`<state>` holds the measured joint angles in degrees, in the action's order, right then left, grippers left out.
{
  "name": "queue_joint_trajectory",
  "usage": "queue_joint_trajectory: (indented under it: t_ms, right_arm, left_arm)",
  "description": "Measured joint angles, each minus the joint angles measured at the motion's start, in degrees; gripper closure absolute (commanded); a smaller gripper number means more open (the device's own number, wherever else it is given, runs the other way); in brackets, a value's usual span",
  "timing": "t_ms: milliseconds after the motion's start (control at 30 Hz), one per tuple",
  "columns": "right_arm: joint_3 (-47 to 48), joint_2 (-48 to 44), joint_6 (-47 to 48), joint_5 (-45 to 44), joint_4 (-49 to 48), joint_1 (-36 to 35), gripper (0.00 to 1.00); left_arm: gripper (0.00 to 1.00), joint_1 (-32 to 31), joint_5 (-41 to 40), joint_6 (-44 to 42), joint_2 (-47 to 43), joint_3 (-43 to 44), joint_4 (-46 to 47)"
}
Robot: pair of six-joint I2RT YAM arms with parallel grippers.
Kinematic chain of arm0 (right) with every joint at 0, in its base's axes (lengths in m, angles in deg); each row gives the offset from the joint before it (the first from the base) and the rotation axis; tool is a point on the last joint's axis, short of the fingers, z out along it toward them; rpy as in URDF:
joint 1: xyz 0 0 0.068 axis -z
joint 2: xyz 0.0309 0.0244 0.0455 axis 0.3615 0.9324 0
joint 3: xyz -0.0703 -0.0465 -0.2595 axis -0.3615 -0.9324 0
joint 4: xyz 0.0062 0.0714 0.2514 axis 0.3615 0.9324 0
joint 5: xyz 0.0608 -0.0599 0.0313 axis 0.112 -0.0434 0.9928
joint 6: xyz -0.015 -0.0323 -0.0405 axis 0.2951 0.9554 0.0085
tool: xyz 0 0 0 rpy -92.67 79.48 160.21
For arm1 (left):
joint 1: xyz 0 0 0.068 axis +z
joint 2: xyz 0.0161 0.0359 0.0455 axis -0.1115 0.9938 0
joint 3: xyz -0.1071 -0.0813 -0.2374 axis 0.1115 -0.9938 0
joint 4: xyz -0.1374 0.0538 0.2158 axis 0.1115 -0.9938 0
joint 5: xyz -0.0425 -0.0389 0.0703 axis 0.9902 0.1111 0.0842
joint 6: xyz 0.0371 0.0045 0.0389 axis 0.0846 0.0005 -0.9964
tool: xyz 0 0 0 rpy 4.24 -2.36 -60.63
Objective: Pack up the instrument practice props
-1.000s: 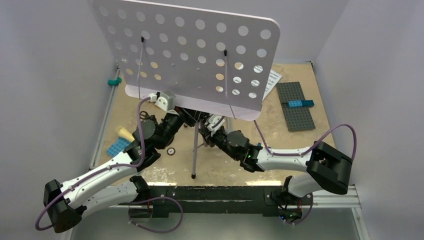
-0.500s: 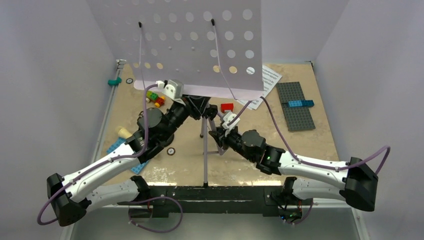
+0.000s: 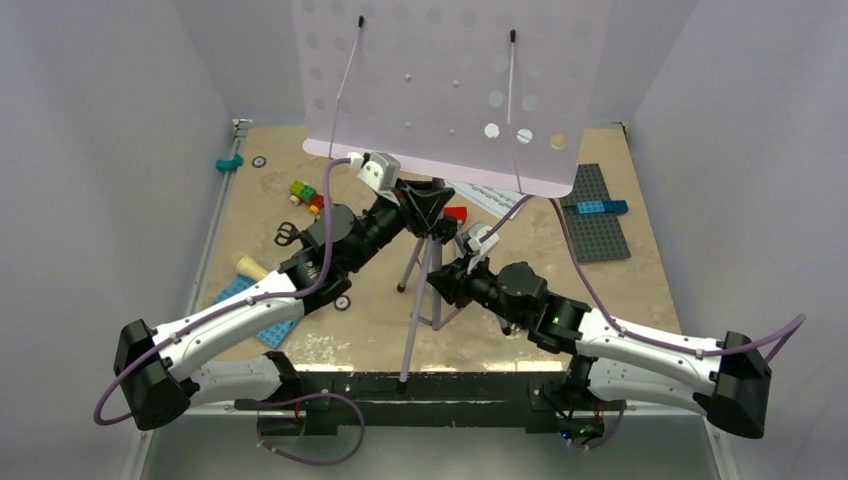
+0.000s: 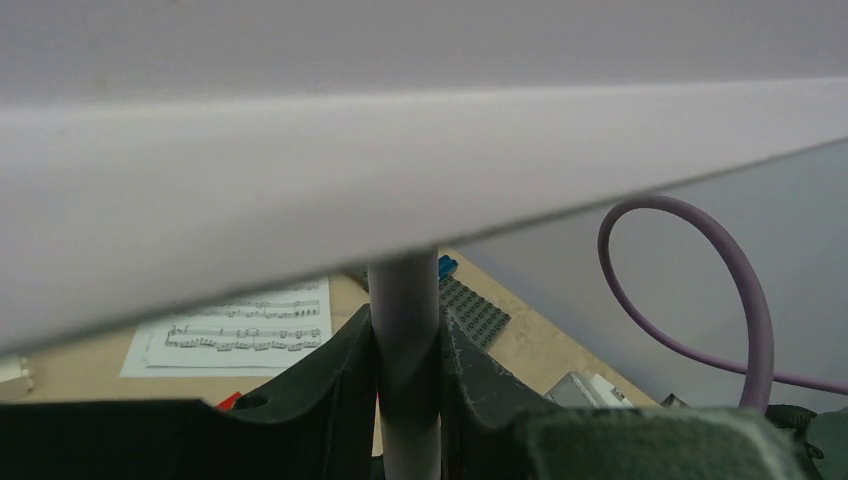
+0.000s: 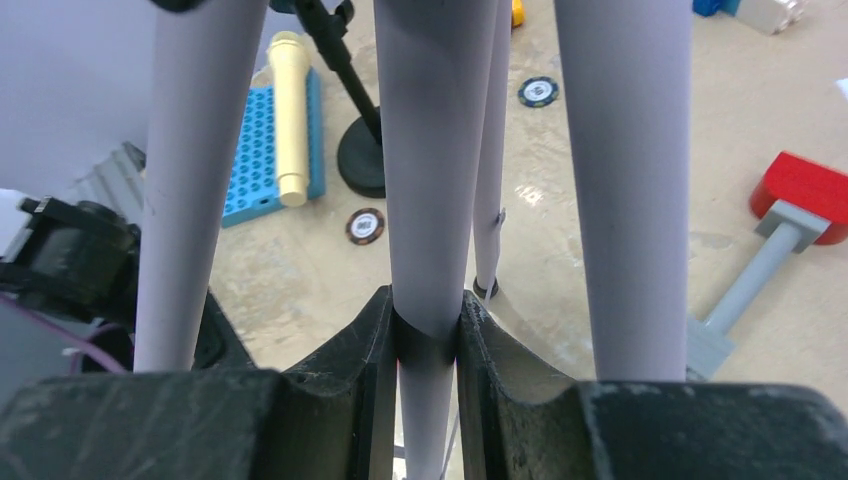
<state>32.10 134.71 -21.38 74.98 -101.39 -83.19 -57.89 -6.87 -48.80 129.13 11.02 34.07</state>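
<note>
The lilac music stand (image 3: 450, 90) stands mid-table, its perforated desk high toward the back wall. My left gripper (image 3: 415, 207) is shut on the stand's pole (image 4: 405, 310) just beneath the desk. Lower down, my right gripper (image 3: 443, 285) is shut on the same stand's central tube (image 5: 428, 200), among the tripod legs. The cream-yellow microphone (image 5: 290, 110) lies on the table at the left, next to the black round-base mic stand (image 5: 360, 150). White sheet music (image 4: 245, 335) lies flat behind the stand, partly hidden by the desk.
A blue studded plate (image 3: 245, 300) lies near the left front. A grey plate (image 3: 595, 215) with a blue brick on it is at the right. Coloured bricks (image 3: 305, 193), a red block on a grey bar (image 5: 800, 190) and small round discs (image 5: 365, 225) are scattered about. Walls close in on both sides.
The music stand has moved right, its desk now higher in the view. Both arms have moved right with it. The left jaws have closed slightly on the pole.
</note>
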Motion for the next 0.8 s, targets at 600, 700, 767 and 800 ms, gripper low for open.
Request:
queue_joint_trajectory:
  t_ms: [600, 700, 767, 800]
  right_arm:
    - [-6.03, -9.97, -13.84, 6.64, 7.76, -1.51, 1.0]
    - [-6.93, -9.75, -15.1, 6.99, 7.85, -1.75, 1.0]
    - [-6.99, -9.55, -15.69, 6.86, 7.67, -1.62, 1.0]
    - [-7.08, -9.55, -15.93, 6.8, 7.61, -1.57, 1.0]
  left_arm:
    - [1.0, -0.68, -4.79, 8.85, 3.21, -7.3, 4.11]
    - [1.0, -0.26, -6.54, 10.51, 4.07, -9.33, 4.66]
    - [1.0, 0.09, -6.82, 11.13, 4.98, -9.35, 5.53]
    - [1.0, 0.09, -6.91, 11.28, 5.35, -9.38, 5.9]
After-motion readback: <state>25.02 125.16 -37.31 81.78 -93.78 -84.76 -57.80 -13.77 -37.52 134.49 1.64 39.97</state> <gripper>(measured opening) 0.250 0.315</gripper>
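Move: The music stand is already in both grippers, the left on the pole high up and the right on the lower pole among the legs. Its desk is about 12 cm ahead of the left gripper and 15 cm above. The toy hammer lies roughly 4 cm ahead of that gripper, 6 cm right and 36 cm below; the sheet music is some 19 cm ahead, 17 cm right. From the right gripper the table's front edge is about 16 cm back, 21 cm down. Tip the held stand so its desk leans away from you: sink the left gripper about 9 cm, easing slightly forward, while you draw the right one some 5 cm back towards the table's front edge, first level and then downward about 3 cm. Let both hands tip down roughly 15 degrees and keep their grip on the tubes. ##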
